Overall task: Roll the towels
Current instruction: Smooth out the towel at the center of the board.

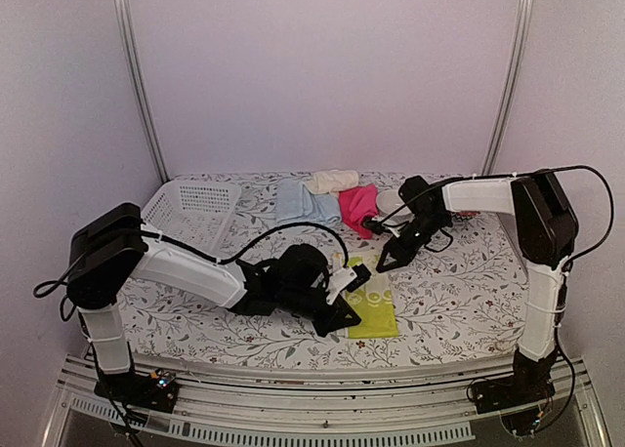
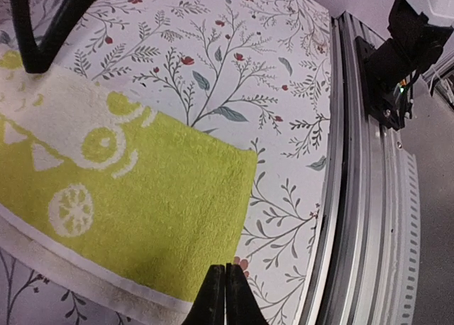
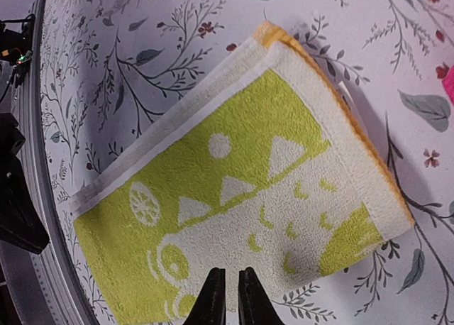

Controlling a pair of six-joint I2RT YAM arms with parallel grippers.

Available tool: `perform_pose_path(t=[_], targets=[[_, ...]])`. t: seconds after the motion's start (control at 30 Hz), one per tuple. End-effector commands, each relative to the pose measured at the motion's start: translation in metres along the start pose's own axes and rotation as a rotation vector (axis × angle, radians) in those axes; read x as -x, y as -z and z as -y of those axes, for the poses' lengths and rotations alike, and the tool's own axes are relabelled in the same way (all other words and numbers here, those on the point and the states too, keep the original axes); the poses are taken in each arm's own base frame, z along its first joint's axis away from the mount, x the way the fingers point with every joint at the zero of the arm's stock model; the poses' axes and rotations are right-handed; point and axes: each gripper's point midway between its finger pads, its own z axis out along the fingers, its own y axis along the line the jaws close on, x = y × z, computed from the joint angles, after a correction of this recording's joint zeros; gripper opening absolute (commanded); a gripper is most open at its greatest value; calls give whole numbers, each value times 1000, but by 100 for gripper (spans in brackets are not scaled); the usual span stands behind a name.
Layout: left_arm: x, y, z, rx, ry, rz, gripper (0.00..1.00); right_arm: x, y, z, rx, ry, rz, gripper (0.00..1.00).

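The yellow-green towel [image 1: 377,301] with its white pattern lies folded and flat on the floral table cover. Its near corner shows in the left wrist view [image 2: 142,190], and the whole of it in the right wrist view [image 3: 241,190]. My left gripper [image 1: 352,313] [image 2: 225,272] is shut at the towel's near edge, with nothing seen between the fingers. My right gripper [image 1: 384,264] [image 3: 230,275] hangs low over the far end, its jaws closed to a thin slit with nothing in them. Pink [image 1: 357,207], light blue [image 1: 301,203] and cream [image 1: 333,181] towels lie bunched at the back.
A white perforated basket [image 1: 191,209] stands at the back left. A metal rail [image 2: 355,197] runs along the table's near edge, close to the left gripper. The two grippers are close together over the same towel.
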Motion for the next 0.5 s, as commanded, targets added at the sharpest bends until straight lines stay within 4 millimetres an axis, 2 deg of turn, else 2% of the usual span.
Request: perform_pose_path(t=[0.0,0.03,0.1,0.23,0.4,0.47], targets=[[-23,-19,8,-37,-29,-69,6,-14,-24,18,-27,-82,-60,9],[-28,-21,9,-30,-31,-80,5,-18,-28,24,-47,-97,-78,9],[-53,-29,6,-19,-23,-131,5,-29,-37,34,-71,-130,-113,9],[-73,-34,2,-16,-5,-181,5,-38,-49,42,-71,-151,-144,9],[-76,-34,1,-10,-4,-200,5,-33,-50,39,-45,-151,-134,11],[-68,-30,3,-9,-15,-188,6,-25,-43,35,-41,-140,-118,11]])
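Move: The folded green-and-white towel's middle is about 9 cm ahead of the left hand and 3 cm to its right, some 6 cm lower; that hand hovers over the towel's near left corner. From the right hand, over the far right part, the middle lies 6 cm back, 2 cm left and 5 cm below. The pink towel is about 19 cm ahead and 4 cm left of the right hand; the bowl stands about 21 cm ahead and 3 cm right. Both nearly shut grippers come down onto the folded towel, the left fingertips meeting its near left corner and the right ones its far right part. Each sinks about 5 cm, tipping its fingers slightly further down, then stays there. The left also draws back almost 2 cm on the way. ##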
